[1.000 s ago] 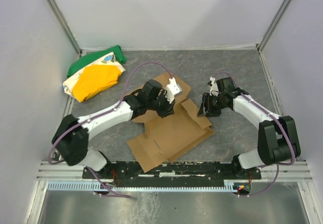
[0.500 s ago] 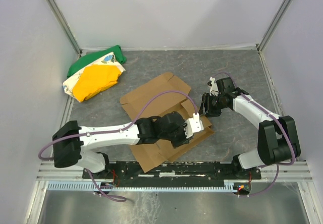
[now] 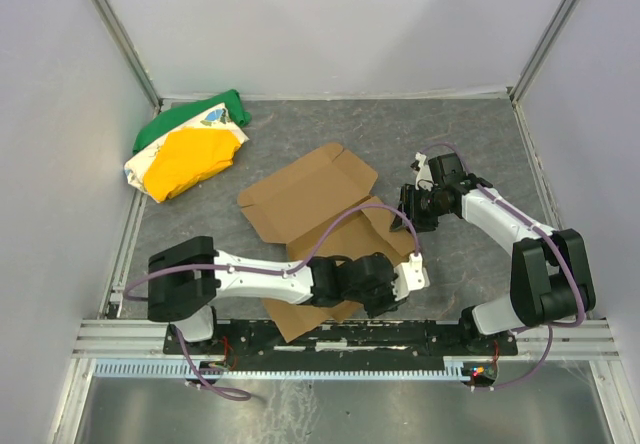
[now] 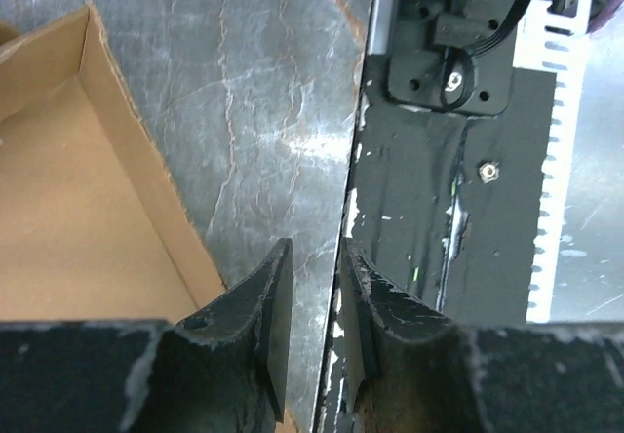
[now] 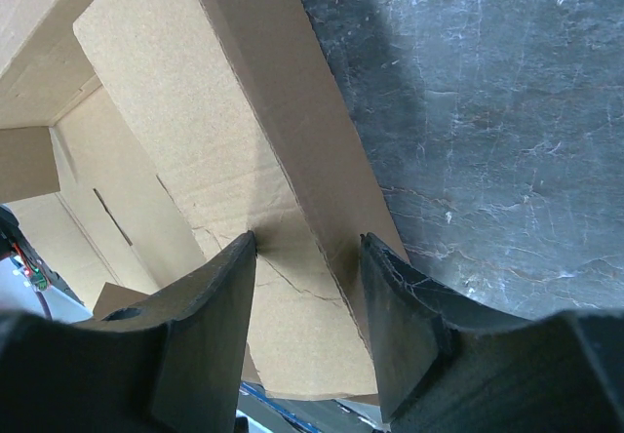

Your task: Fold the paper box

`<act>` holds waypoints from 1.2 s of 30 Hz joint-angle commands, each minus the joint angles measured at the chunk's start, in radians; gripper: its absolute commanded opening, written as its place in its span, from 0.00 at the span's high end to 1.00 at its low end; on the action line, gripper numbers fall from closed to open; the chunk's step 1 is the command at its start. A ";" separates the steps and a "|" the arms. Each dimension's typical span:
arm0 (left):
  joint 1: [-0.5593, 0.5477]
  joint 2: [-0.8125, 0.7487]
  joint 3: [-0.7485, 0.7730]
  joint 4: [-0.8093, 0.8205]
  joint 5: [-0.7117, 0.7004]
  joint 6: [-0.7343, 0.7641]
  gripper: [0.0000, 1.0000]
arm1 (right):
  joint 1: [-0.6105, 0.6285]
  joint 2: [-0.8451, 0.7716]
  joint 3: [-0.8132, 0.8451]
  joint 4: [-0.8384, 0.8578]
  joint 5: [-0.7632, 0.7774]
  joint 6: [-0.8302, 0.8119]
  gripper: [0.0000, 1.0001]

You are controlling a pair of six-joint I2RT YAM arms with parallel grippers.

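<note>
The paper box [image 3: 310,199] lies open, its brown cardboard side walls partly folded up, in the middle of the grey table. My left arm reaches low across the box's near part. My left gripper [image 3: 418,276] hangs just past the box's near right corner, over the table's front edge. In the left wrist view the left gripper [image 4: 314,292] is open by a narrow gap with nothing in it, and the paper box [image 4: 68,218] lies to the left. My right gripper [image 3: 408,212] sits at the box's right side flap. In the right wrist view the right gripper [image 5: 307,248] is open, its tips against the raised cardboard flap [image 5: 244,92].
A green, yellow and white cloth bundle [image 3: 190,149] lies at the back left. The black mounting rail [image 3: 400,334] runs along the table's near edge, and the same mounting rail [image 4: 468,209] shows under the left fingers. Pale walls close in the back and sides.
My left arm has swung from the box's back middle down to its near right corner, uncovering the box's far flaps. The right arm has stayed in place.
</note>
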 commanded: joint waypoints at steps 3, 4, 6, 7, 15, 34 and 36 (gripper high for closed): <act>-0.005 0.012 -0.011 0.115 -0.021 -0.055 0.68 | 0.004 0.006 0.012 0.006 -0.004 0.001 0.43; -0.004 0.019 -0.015 0.111 -0.032 -0.055 0.68 | 0.004 0.006 0.013 0.007 -0.007 0.002 0.42; -0.004 0.038 -0.019 0.100 -0.040 -0.049 0.68 | 0.004 0.007 0.014 0.011 -0.014 0.004 0.38; -0.004 0.047 -0.024 0.102 -0.041 -0.051 0.68 | 0.004 0.005 0.015 0.012 -0.016 0.004 0.37; -0.002 0.076 -0.050 0.138 -0.068 -0.069 0.70 | 0.004 0.002 0.014 0.012 -0.023 0.002 0.37; 0.045 -0.006 -0.171 0.198 -0.082 -0.153 0.72 | 0.002 0.014 0.024 0.035 -0.070 0.014 0.23; 0.045 -0.017 -0.163 0.196 -0.083 -0.154 0.72 | 0.002 0.021 0.022 0.041 -0.078 0.014 0.23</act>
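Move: The left hand hovers just outside the box's near wall, whose middle lies about 4 cm ahead, 4 cm left and 4 cm below; the near-right corner is roughly 11 cm ahead and 5 cm right, the near-left flap 21 cm left and level with it. The right hand straddles the folded right flap, whose middle is some 2 cm left and 2 cm below; the rear panel lies about 6 cm ahead, 20 cm left of this hand. Left hand sinks about 6 cm beside the near wall, edging left; right fingers, still straddling the flap, open wider. ##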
